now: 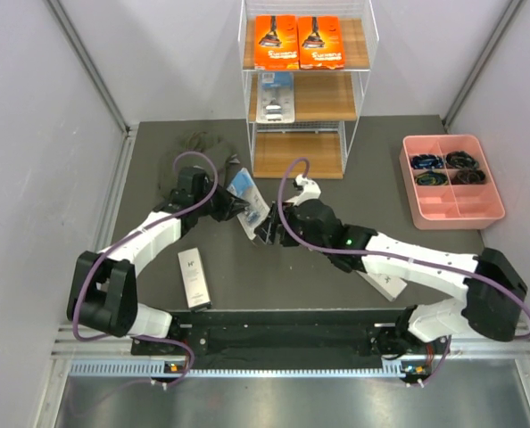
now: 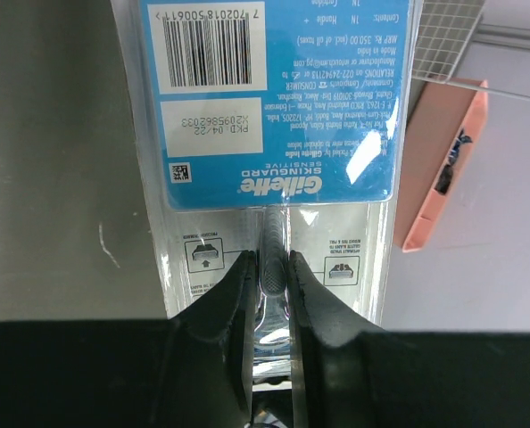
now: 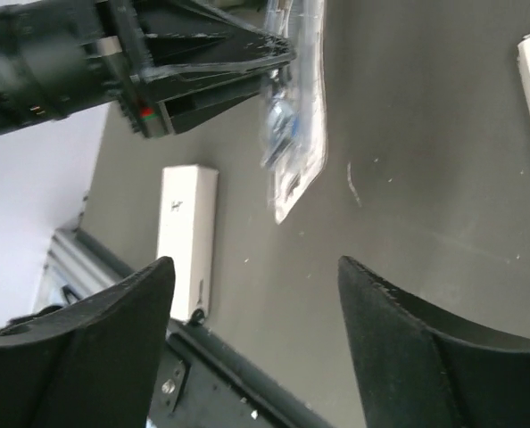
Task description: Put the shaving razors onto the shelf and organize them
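My left gripper (image 1: 233,207) is shut on a blue-and-clear blister razor pack (image 1: 247,194), held above the table; its jaws pinch the clear bulge over the razor handle (image 2: 273,267). Just right of the pack, my right gripper (image 1: 263,230) is open, with nothing between its fingers (image 3: 140,303). In the right wrist view the pack (image 3: 299,134) hangs ahead of them. The shelf (image 1: 302,89) stands at the back with two orange boxes (image 1: 276,42) (image 1: 321,42) on its top tier and a blister pack (image 1: 275,96) on the middle tier. A slim white box (image 1: 194,278) lies at the front left, and another (image 1: 383,283) lies partly under my right arm.
A pink compartmented tray (image 1: 451,207) with dark coiled items sits at the right. A dark grey crumpled thing (image 1: 199,143) lies at the back left, beside the shelf. The shelf's bottom tier (image 1: 298,156) is bare. A black rail (image 1: 283,330) runs along the near edge.
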{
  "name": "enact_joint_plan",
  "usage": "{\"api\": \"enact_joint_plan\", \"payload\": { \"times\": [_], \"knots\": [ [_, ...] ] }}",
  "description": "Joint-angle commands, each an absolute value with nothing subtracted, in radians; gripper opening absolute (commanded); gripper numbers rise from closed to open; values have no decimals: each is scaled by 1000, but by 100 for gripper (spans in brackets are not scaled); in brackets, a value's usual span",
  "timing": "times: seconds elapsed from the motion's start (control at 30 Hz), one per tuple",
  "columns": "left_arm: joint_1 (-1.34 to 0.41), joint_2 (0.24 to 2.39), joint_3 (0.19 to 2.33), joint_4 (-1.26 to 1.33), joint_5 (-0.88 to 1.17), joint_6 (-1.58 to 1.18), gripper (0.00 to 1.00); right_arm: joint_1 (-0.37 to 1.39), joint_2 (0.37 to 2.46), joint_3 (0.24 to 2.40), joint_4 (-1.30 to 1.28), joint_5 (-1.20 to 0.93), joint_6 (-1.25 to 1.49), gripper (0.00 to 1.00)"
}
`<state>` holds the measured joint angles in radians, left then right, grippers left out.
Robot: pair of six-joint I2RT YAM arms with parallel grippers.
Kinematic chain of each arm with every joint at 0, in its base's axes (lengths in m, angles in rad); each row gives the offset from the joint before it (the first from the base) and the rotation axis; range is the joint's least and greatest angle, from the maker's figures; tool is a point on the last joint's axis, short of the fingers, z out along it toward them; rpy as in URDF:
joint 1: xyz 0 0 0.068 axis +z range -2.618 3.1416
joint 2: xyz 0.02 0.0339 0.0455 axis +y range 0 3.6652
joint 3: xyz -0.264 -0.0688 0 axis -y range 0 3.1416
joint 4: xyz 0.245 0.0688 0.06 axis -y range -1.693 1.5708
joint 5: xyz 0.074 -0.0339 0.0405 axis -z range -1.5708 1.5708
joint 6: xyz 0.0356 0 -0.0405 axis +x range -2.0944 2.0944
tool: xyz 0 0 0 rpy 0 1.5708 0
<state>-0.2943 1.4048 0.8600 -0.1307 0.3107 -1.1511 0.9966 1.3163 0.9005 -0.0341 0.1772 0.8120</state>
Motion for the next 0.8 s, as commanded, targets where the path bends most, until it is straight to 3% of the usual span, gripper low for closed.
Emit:
{"api": "enact_joint_plan", "payload": {
  "times": [0.0,0.13,0.37,0.57,0.7,0.77],
  "knots": [
    [-276,1351,838,-8,419,-1229,0,1014,1377,974,55,241,765,70],
    [-265,1347,809,75,469,-1265,0,1012,1427,992,67,265,765,55],
    [-264,1336,773,117,518,-1316,0,1012,1482,1032,106,264,742,47],
    [-264,1316,739,150,526,-1345,0,1011,1520,1046,114,270,747,23],
    [-264,1315,736,163,528,-1351,0,1012,1531,1049,91,282,761,0],
    [-264,1313,733,170,529,-1361,0,1012,1531,1046,72,290,765,0]
  ]
}}
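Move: The blister razor pack, already pinched in the left fingers, has its middle almost at the left hand point; from the open right hand this middle is about 8 cm ahead, 5 cm left and roughly level. The Harry's box lies on the table about 5 cm ahead of the right hand, 10 cm right and 14 cm below; the other white box is 12 cm back, 23 cm left and as far below. The right hand reaches about 5 cm forward and left, sinking some 2 cm, to the blade end of the razor pack, closing its fingers from wide open until they pinch that free end. The left hand keeps its pinch mid-pack, lifting it about 2 cm, easing slightly back and right, and rolling some 15 degrees so that its left side drops. ##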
